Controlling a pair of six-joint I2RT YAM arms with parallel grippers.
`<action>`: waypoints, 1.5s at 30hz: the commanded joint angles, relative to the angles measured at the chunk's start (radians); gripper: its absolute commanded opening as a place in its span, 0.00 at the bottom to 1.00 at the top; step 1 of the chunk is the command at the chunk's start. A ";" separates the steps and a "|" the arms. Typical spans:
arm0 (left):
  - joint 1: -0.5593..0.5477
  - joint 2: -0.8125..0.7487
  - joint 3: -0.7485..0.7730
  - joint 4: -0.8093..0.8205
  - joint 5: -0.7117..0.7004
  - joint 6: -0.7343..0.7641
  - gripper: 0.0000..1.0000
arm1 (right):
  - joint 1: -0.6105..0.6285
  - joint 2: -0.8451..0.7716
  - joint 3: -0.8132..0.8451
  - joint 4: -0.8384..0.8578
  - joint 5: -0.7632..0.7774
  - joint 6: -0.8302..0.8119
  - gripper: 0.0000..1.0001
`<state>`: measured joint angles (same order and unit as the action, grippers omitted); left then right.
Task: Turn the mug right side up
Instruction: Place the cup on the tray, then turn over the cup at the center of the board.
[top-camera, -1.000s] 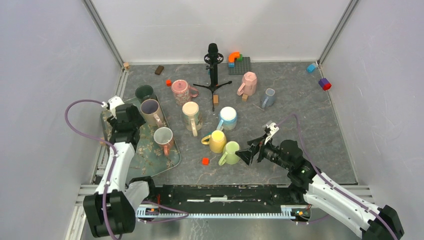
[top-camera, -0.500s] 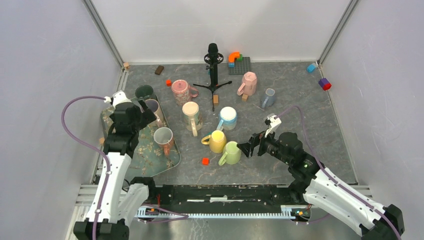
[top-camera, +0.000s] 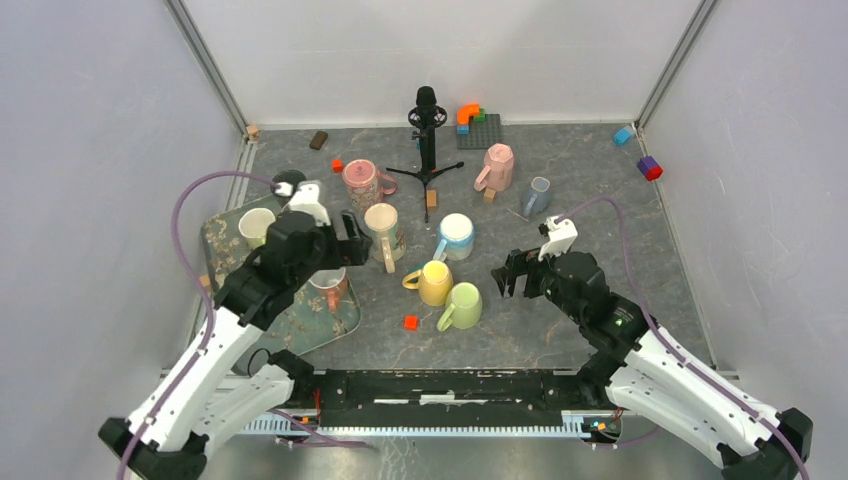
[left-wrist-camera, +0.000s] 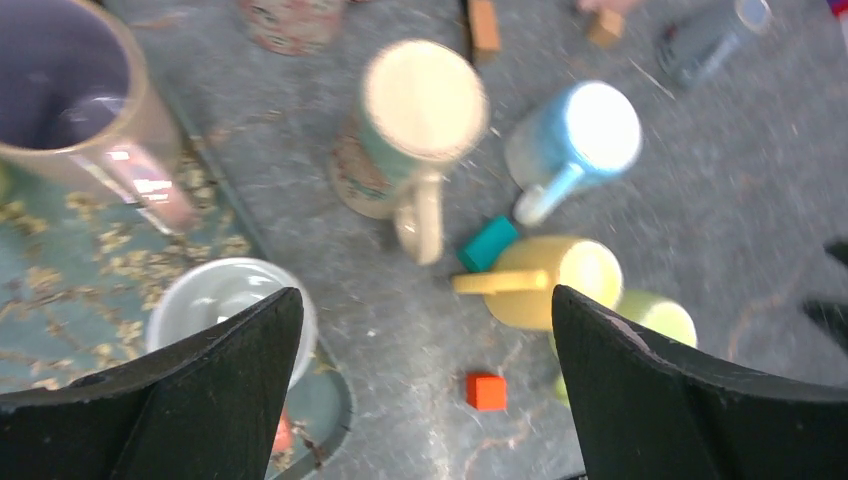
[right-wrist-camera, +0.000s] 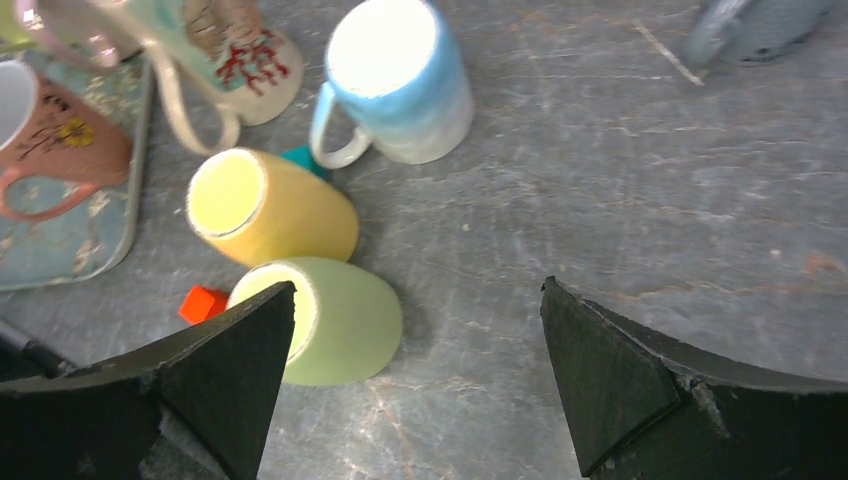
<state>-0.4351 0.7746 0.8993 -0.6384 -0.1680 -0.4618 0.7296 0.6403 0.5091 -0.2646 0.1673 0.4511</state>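
Several mugs stand base up in the middle of the table: a cream floral mug (top-camera: 383, 228), a blue mug (top-camera: 456, 235), a yellow mug (top-camera: 435, 282) and a green mug (top-camera: 462, 305). My left gripper (top-camera: 347, 238) hangs open over the tray's right edge, just left of the cream mug (left-wrist-camera: 415, 110), holding nothing. Its wrist view looks down on a red block on the table between the fingers. My right gripper (top-camera: 508, 277) is open and empty, a little to the right of the green mug (right-wrist-camera: 335, 320) and clear of it. The yellow mug (right-wrist-camera: 265, 205) and blue mug (right-wrist-camera: 395, 75) lie beyond it.
A patterned tray (top-camera: 330, 325) at the left carries upright mugs, one pink with a white inside (left-wrist-camera: 225, 300) and one brown (left-wrist-camera: 70, 90). A red block (top-camera: 410, 322) and a teal block (left-wrist-camera: 488, 243) lie among the mugs. A black microphone stand (top-camera: 427, 130), more mugs and toy bricks are at the back.
My left arm has swung from the tray's left side across it toward the cream mug, and its gripper has opened. My right gripper has drawn back slightly from the green mug.
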 joint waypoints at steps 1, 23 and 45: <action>-0.240 0.070 0.067 0.016 -0.113 -0.044 1.00 | -0.001 0.064 0.107 -0.064 0.190 -0.014 0.98; -0.467 0.201 0.113 0.056 -0.044 -0.075 1.00 | -0.346 0.802 0.551 0.019 0.263 0.099 0.89; -0.466 0.048 0.030 0.131 0.046 -0.089 1.00 | -0.471 1.094 0.718 0.013 0.184 0.211 0.60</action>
<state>-0.8989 0.8173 0.9386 -0.5575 -0.1486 -0.5053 0.2581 1.6924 1.1538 -0.2787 0.3847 0.6426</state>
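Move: The small grey-blue mug stands upside down about 27 cm ahead of the right hand, 11 cm to its right and 13 cm lower. The pink mug is some 35 cm straight ahead of that hand, the small wooden block about 28 cm straight ahead, and the blue-and-white mug 15 cm ahead and 10 cm to its left. From the left hand the grey-blue mug lies roughly 23 cm ahead, 40 cm to the right and 19 cm below. The grey-blue mug is approached from its handle side by the right hand, which reaches some 22 cm forward while swinging right, rises slightly, then sinks; it turns clockwise about 40 degrees, tips down and partly narrows its fingers, stopping short of touching. The empty left hand swings about 12 cm right and somewhat back, away from the tray, turning clockwise, fingers still wide open. ##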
